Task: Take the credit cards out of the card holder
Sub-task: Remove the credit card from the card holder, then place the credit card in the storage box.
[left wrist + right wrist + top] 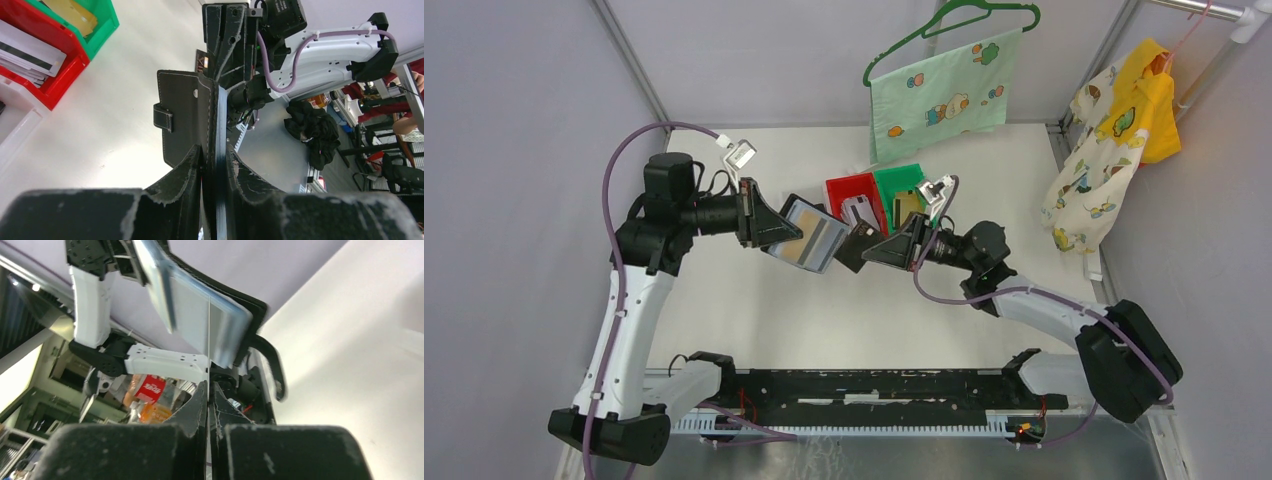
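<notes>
My left gripper (790,236) (215,150) is shut on the card holder (816,236) (185,115), a black wallet held above the table. It hangs open, showing its grey-blue lining (200,315) and a tan-gold credit card (798,251) tucked inside. My right gripper (870,250) (208,385) is to the right of the holder. Its jaws are shut on a thin credit card (208,340), which shows edge-on as a white line, clear of the holder. The holder's snap tab (163,117) sticks out to the side.
Behind the grippers stand a red bin (839,190) (55,85) with whitish cards (30,50) and a green bin (894,180) (102,25) with a tan card (75,12). A patterned cloth on a green hanger (939,95) hangs at the back. Yellow clothes (1124,130) hang at right.
</notes>
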{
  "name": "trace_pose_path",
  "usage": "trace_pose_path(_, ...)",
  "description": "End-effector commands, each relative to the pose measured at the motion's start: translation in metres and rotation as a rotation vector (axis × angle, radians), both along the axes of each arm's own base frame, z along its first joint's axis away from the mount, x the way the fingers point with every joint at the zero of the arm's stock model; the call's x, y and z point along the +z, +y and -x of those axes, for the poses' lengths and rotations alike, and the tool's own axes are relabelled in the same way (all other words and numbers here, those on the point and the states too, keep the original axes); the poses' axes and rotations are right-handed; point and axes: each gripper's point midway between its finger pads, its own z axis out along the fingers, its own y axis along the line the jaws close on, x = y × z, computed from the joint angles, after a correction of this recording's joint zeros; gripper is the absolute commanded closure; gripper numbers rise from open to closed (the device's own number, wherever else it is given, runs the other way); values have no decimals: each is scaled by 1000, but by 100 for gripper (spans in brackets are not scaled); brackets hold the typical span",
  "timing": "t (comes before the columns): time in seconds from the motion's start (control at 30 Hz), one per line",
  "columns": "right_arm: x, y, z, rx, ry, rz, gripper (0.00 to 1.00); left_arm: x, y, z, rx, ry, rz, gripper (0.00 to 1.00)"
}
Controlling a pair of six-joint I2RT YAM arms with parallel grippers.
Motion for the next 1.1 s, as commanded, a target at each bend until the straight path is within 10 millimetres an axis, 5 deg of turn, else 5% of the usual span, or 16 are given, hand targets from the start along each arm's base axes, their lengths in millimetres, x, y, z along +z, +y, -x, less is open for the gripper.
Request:
trace_pose_path(0.0,-5,-22,-7,-50,-72,60,100,21,1,-1,-19,-128,-4,98)
trace_pose_path(0.23,-48,-39,-61,-222,-75,365,100,29,4,0,-11,-173,-31,98)
trace_pose_path(0.4,-63,-29,-98,-258,-62,470,100,46,6,10,-16,-245,-27,98)
trace_pose_path(0.73,-94,72,-166,-161,-140,754,100,54,6,30,-43,-270,-5,98)
trace_pose_path(1.07,-154,118,-196,-133,-136,921,100,65,4,41,-65,-282,31,98)
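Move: The right hand already pinches a black card. It is headed for the white bin of black cards, about 20 cm ahead, 13 cm left and 23 cm below. The open card holder in the left gripper hangs some 12 cm left of the right hand, 4 cm ahead and slightly higher. The red bin is about 23 cm ahead, 2 cm left and 23 cm below. From the left hand, the white bin lies roughly 16 cm ahead, level sideways, 24 cm below. Keeping the black card pinched, the right hand swings away from the card holder and out around its right side: forward nearly 20 cm, sinking 14 cm, first drifting 3 cm right, then sweeping about 15 cm left towards the white bin. Its fingers tip some 50 degrees from nearly level to slanting down-left. The left hand, still gripping the holder, rises about 4 cm and eases back 3 cm, tilting slightly. ##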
